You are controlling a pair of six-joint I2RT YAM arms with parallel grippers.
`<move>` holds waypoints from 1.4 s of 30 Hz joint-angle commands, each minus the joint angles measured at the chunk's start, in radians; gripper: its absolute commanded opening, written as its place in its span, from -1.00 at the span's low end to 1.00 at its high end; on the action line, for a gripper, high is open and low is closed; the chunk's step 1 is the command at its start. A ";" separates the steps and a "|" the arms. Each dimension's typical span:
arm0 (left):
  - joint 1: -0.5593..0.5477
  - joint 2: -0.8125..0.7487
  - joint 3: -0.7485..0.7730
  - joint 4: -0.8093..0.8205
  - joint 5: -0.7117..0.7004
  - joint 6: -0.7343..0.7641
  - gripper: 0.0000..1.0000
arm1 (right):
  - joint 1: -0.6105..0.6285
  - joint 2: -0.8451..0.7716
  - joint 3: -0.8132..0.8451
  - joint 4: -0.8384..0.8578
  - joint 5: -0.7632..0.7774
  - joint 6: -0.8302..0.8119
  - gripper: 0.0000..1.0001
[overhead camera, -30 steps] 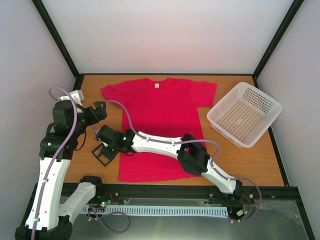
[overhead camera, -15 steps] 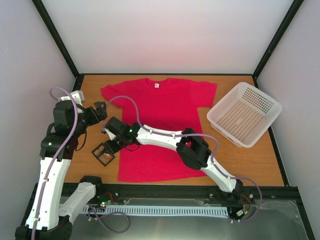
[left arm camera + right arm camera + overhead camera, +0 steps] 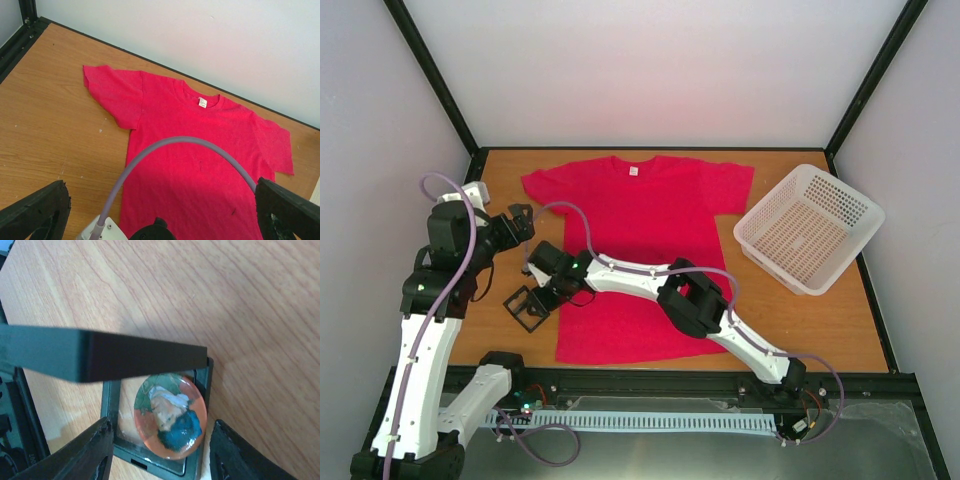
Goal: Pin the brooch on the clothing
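Observation:
The brooch [image 3: 170, 415] is a round glossy pin, orange with a green, white and blue picture. It lies in the base of a small black case [image 3: 150, 462] whose lid [image 3: 100, 360] stands raised over it. My right gripper [image 3: 162, 426] hangs open just above, one finger on each side of the brooch, touching nothing. In the top view the case [image 3: 527, 305] sits on the wood left of the clothing [image 3: 640, 230], a red T-shirt spread flat. My left gripper [image 3: 517, 222] hovers open and empty near the shirt's left sleeve, looking over the shirt [image 3: 200, 150].
A white perforated basket [image 3: 808, 226] stands at the table's right edge. The right arm's grey cable [image 3: 185, 142] arcs across the left wrist view. The right arm stretches low over the shirt's lower half. Black frame posts mark the back corners.
My right gripper has opened, and its arm has shifted a little to the left. The case now sits apart from the jaws. The left arm has not moved.

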 commanded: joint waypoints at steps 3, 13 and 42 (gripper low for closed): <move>0.005 -0.009 -0.003 0.028 0.011 0.012 1.00 | -0.004 0.060 0.072 -0.052 0.006 -0.016 0.02; 0.006 -0.012 -0.008 0.033 0.015 0.011 0.99 | -0.003 0.079 0.116 -0.108 0.061 -0.019 -0.18; 0.005 -0.009 -0.014 0.038 0.037 -0.001 0.99 | 0.003 0.008 0.077 -0.042 -0.054 0.024 -0.47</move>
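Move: The brooch lies in its small black case practically under the right hand's parted fingertips, about 1 cm left of the hand and 2 cm lower. The middle of the case is roughly 2 cm to the hand's left, level fore and aft and 2 cm down, and the clothing's middle some 10 cm ahead and 24 cm right, also 2 cm lower. From the left hand, the brooch is around 8 cm back, 2 cm right and 30 cm below. Right fingers close to half their gap over the brooch while the hand sways about 1 cm forward and back. ##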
